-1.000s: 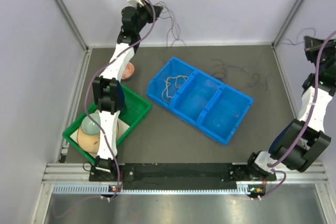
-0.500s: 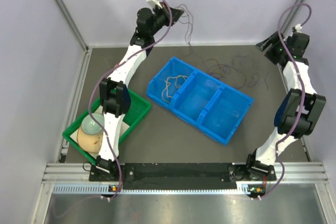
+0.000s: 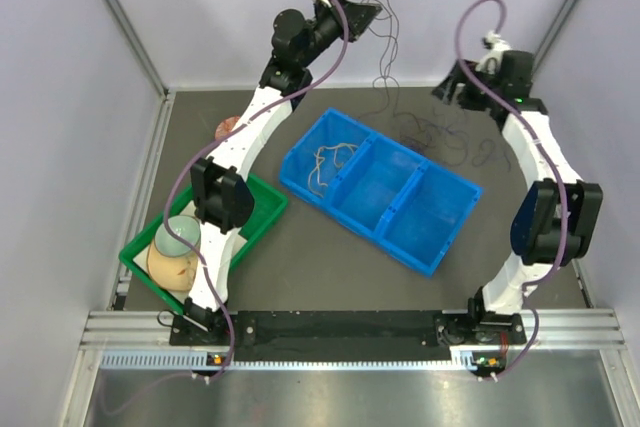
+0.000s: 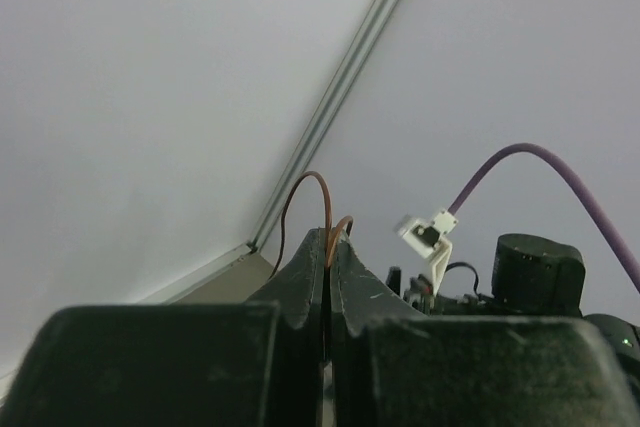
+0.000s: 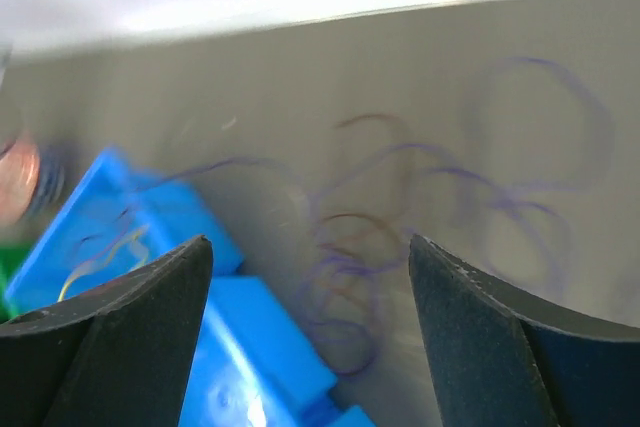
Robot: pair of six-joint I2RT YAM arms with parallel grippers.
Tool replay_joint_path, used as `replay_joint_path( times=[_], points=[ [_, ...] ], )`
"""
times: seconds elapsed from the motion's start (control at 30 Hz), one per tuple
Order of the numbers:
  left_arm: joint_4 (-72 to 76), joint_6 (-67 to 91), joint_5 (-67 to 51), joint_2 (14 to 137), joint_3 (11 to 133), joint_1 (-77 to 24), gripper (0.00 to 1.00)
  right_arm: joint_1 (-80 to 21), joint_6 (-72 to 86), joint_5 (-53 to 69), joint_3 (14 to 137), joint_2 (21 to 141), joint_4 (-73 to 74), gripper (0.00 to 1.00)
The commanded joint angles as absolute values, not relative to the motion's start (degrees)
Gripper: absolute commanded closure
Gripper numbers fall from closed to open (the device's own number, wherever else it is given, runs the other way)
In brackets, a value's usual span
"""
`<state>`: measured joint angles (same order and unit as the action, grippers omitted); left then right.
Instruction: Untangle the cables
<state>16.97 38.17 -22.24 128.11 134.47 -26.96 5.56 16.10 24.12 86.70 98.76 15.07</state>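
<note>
A loose tangle of dark purple and brown cables (image 3: 445, 135) lies on the grey table behind the blue bin. My left gripper (image 3: 366, 15) is raised high at the back and shut on a thin brown cable (image 4: 330, 222). That strand (image 3: 386, 57) hangs down towards the tangle. My right gripper (image 3: 452, 89) hovers over the tangle's near side with its jaws wide open and nothing between them. In the right wrist view the tangle (image 5: 352, 272) lies blurred below the right gripper (image 5: 310, 247). A cream cable coil (image 3: 331, 159) rests in the bin's left compartment.
A blue bin (image 3: 452, 209) with three compartments sits diagonally mid-table. A green tray (image 3: 262, 209) holding bowls (image 3: 178, 247) is at the near left under the left arm. A pinkish object (image 3: 228, 127) lies by the left arm. Walls close in behind and on both sides.
My right arm swung in from the far right to above the tangle and its jaws opened. My left arm moved right and higher, carrying the brown cable.
</note>
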Motion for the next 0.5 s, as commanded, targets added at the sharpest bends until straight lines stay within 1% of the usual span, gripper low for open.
replay_joint_path(
  times=[0.0,0.07,0.2,0.4,0.47],
  points=[
    [20.48,37.62,-22.15,123.93,137.20,-27.33,1.00,0.27,6.07,30.31,89.65,100.02,13.27,0.22],
    [20.48,37.53,-22.15,123.66,137.20,-27.51,1.00,-1.93,4.32,31.82,90.70,101.51,13.36,0.23],
    [19.78,36.21,-21.88,123.49,137.29,-28.12,1.00,-6.05,2.81,29.10,93.60,105.02,13.62,0.24],
    [19.77,36.21,-22.15,122.96,136.50,-28.12,1.00,-8.00,5.35,25.58,98.35,110.74,12.57,0.25],
    [20.04,36.21,-22.15,122.78,136.06,-28.12,1.00,-8.09,8.15,26.37,98.35,111.44,9.34,0.27]
  ],
)
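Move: The right hand, open and empty, faces the hanging cable, which lies some 15 cm to its left, about 3 cm ahead and near its own height. The cable pile lies on the table about 5 cm ahead of the right hand, 4 cm to its left and 23 cm below. The blue organizer's middle is roughly 13 cm back, 17 cm left and 21 cm below. From the left hand, the reached-for stretch is about 3 cm right, level forward and some 24 cm below. Leftward, fast at first and then easing, the right hand sweeps about 12 cm towards the hanging cable, turning some 20 degrees counter-clockwise; in the later part it also sinks about 3 cm and pushes forward. Its fingers stay wide open, and no grip is made. The left hand stays nearly in place, high up, and keeps the upper end of the cable pinched. ##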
